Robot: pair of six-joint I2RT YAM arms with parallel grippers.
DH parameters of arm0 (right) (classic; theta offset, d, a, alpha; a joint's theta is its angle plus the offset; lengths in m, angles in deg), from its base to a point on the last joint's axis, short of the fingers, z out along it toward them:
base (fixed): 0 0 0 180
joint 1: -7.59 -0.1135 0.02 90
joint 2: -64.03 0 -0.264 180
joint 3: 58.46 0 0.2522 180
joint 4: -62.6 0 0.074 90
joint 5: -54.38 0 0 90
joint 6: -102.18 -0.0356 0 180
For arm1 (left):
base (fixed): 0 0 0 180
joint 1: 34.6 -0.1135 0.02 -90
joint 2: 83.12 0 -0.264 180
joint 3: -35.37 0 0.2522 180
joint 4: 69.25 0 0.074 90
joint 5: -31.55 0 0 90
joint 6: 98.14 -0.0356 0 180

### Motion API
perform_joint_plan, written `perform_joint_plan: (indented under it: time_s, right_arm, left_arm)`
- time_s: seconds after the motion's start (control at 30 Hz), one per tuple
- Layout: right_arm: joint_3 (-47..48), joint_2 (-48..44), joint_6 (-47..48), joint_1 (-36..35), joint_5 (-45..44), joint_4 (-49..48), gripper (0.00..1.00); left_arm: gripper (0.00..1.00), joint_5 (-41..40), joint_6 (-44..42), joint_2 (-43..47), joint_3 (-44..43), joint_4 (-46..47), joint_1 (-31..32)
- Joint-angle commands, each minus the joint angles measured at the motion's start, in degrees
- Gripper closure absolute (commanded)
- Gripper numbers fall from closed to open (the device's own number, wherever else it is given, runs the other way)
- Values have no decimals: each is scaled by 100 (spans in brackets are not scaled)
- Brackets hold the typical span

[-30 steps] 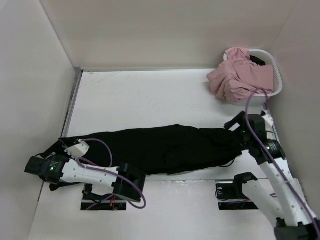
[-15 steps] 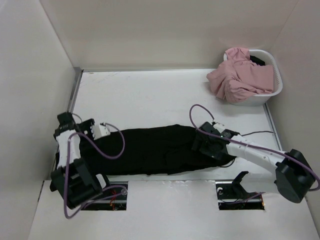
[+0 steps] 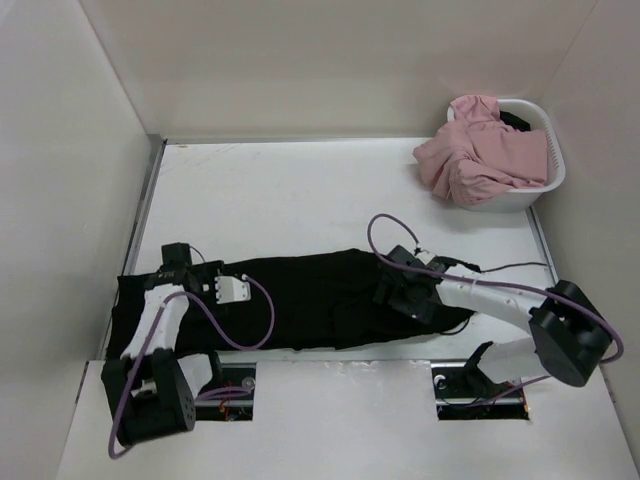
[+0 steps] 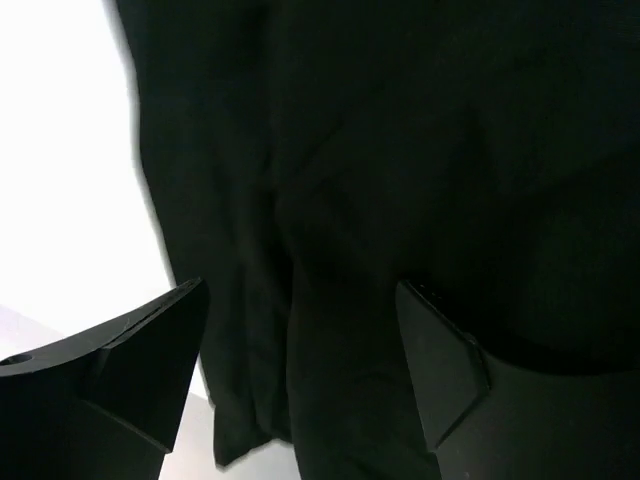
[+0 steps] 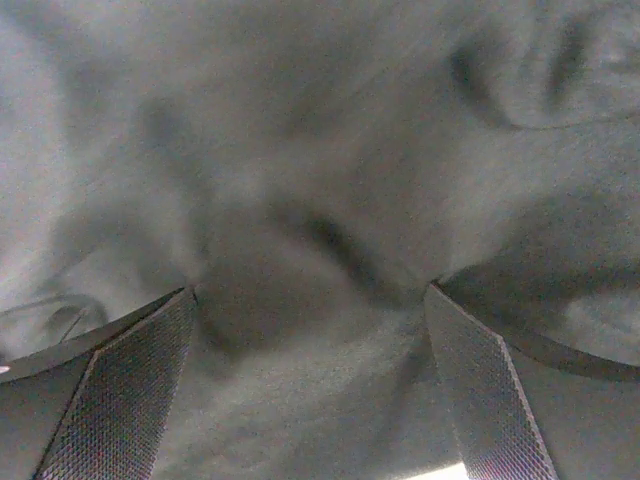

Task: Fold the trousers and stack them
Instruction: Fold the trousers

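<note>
Black trousers [image 3: 310, 298] lie flat and stretched left to right across the near part of the white table. My left gripper [image 3: 174, 262] hovers over their left end, open; in the left wrist view [image 4: 300, 290] black cloth [image 4: 400, 150] fills the space between and beyond the fingers, with a cloth edge and white table at the left. My right gripper [image 3: 393, 286] is low over the right part of the trousers, open; in the right wrist view [image 5: 310, 292] wrinkled dark cloth [image 5: 320, 150] fills the whole picture.
A white laundry basket [image 3: 553, 178] at the back right holds crumpled pink clothes [image 3: 475, 150] that spill over its left rim. White walls close in the table [image 3: 290, 190] at the left, back and right.
The left gripper has swung from the near left corner onto the trousers' left end. The right gripper has come down from the right edge and moved left over the trousers.
</note>
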Motion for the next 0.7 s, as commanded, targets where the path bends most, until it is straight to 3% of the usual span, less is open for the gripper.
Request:
perform_joint_plan:
  time_s: [0.0,0.13,0.3,0.5,0.67]
  right_arm:
    - [165,412,-122,282,71,-170,0]
    - [428,702,45,739,-437,-126,0]
    - [1218,1413,588,1425,-597,-328,0]
    - [2414,2109,1476,1812,-834,-153,0]
    - [2276,1111,1978,1891,-869,-398,0]
  left_arm:
    - [24,-616,-135,-865,400,1669,345]
    - [27,-1065,900,-2404,-177,3440,670]
    - [28,-1127,1824,-3215,-1198,3601,995]
    - [22,-1092,2133,-2927,-1673,3145,1216]
    - [20,-785,1774,-1926,-2042,1864,550]
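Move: The trousers lie flat under both my hands, long side running left to right. Their middle is about 20 cm to the right and 6 cm back of my left hand, with the far edge only some 5 cm ahead of that hand. From my right hand the middle is roughly 24 cm to the left and 3 cm back, the far edge about 10 cm ahead; the laundry basket stands some 35 cm ahead and 22 cm to the right. With fingers kept open on the cloth rather than pinching, I push both hands forward together about 15 cm, low over the table, dragging the trousers out from my bases. My left hand first dips a little, runs out quickly, then eases back a centimetre or two, its fingertips tipping forward some 15 degrees. Both hands rise a couple of centimetres at the finish. ##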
